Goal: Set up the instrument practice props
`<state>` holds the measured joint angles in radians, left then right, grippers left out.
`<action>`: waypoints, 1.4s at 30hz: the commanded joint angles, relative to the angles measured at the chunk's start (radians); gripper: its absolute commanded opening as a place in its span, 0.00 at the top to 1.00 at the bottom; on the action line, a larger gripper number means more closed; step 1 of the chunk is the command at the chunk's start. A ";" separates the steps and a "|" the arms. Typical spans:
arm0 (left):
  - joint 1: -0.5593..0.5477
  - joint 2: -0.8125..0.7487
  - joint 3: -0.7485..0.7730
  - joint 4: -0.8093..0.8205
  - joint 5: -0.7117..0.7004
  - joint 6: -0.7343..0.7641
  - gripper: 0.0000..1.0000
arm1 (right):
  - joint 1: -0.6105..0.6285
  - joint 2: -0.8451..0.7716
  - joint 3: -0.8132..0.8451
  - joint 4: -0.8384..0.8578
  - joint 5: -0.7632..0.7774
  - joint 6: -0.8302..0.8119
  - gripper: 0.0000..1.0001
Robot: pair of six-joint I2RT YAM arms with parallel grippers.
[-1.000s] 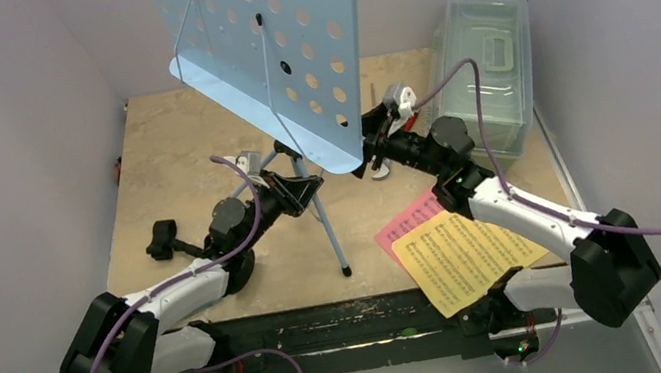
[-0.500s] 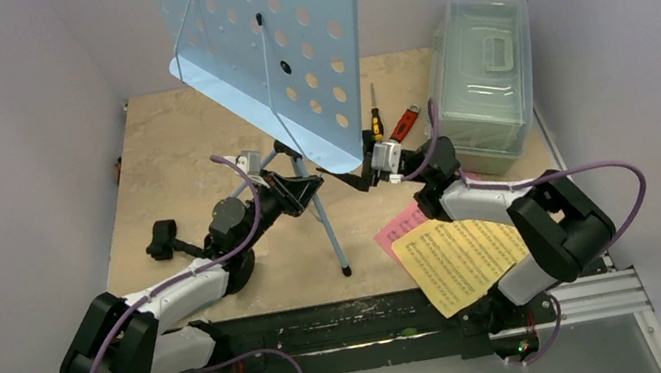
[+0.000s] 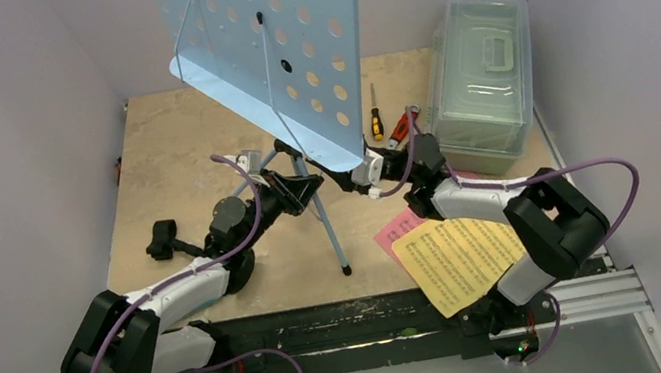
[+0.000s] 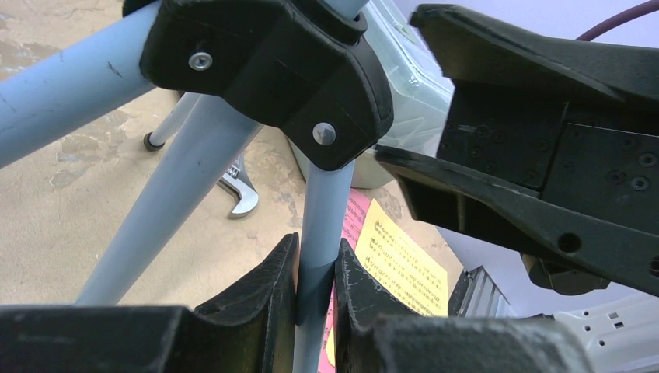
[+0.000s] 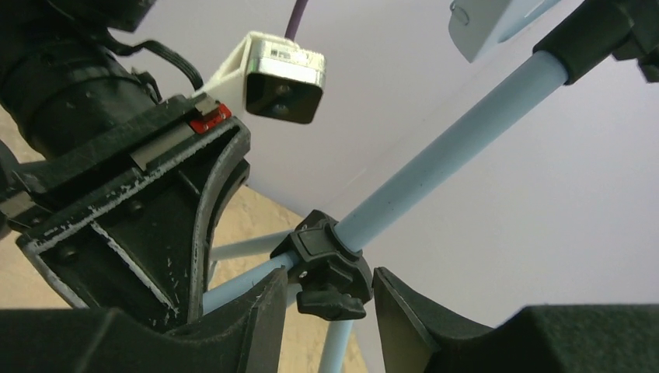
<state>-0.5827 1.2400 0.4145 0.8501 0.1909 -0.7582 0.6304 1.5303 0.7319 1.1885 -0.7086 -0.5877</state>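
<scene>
The light blue perforated music stand (image 3: 269,55) stands on its tripod legs mid-table. My left gripper (image 3: 305,191) is shut on one blue tripod leg (image 4: 320,233), which is pinched between both fingers just below the black hub (image 4: 303,70). My right gripper (image 5: 330,299) reaches in from the right. Its jaws stand apart and empty, with the hub's black clamp knob (image 5: 334,299) ahead of them. Yellow sheet music (image 3: 465,255) lies over a pink page (image 3: 401,225) at the front right.
A clear lidded box (image 3: 481,80) sits at the back right. A screwdriver (image 3: 375,120) and a red utility knife (image 3: 403,126) lie beside it. A small black piece (image 3: 163,240) lies left of my left arm. The stand's front leg foot (image 3: 347,270) is near the table edge.
My right arm has swung from beside the box in to the stand's hub, its jaws narrowing. The screwdriver and utility knife are now uncovered. The left gripper has kept its grip.
</scene>
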 commanded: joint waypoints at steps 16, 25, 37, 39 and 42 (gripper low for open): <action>0.020 0.059 -0.028 -0.246 -0.064 -0.050 1.00 | 0.044 0.027 0.080 -0.201 0.178 -0.312 0.53; 0.020 0.061 -0.029 -0.246 -0.065 -0.048 1.00 | 0.046 -0.013 0.082 -0.270 0.204 -0.147 1.00; 0.020 0.061 -0.035 -0.235 -0.062 -0.053 1.00 | 0.047 -0.083 0.257 -0.611 0.354 0.750 1.00; 0.020 0.054 -0.040 -0.235 -0.062 -0.055 1.00 | 0.047 -0.082 0.287 -0.672 0.389 0.888 1.00; 0.020 0.046 -0.045 -0.235 -0.063 -0.060 1.00 | 0.045 -0.061 0.381 -0.837 0.419 1.048 1.00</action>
<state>-0.5755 1.2480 0.4232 0.8555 0.1764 -0.7582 0.6704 1.4788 0.9867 0.5659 -0.3798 0.0704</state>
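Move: The wing knob on the music stand's tripod hub is some 3 cm ahead of the right hand, 1 cm to its left and 2 cm lower, with the hub itself about 3 cm farther left than the knob. The tray's near corner hangs roughly 18 cm above the right hand, 4 cm to its right and 3 cm back. From the left hand, already pinching the front leg, the knob is about 6 cm ahead, 1 cm left and 8 cm up. The right hand, fingers pointing left and half open, shifts some 3 cm forward and 2 cm down onto the wing knob, rolling back a few degrees, then shuts its fingers nearly fully on the knob. Keeping them shut, it rolls about 60 degrees clockwise as seen from behind the hand looking at the hub, easing up by a centimetre or so, while the left hand stays practically in place and keeps its pinch on the tripod leg below the hub. ##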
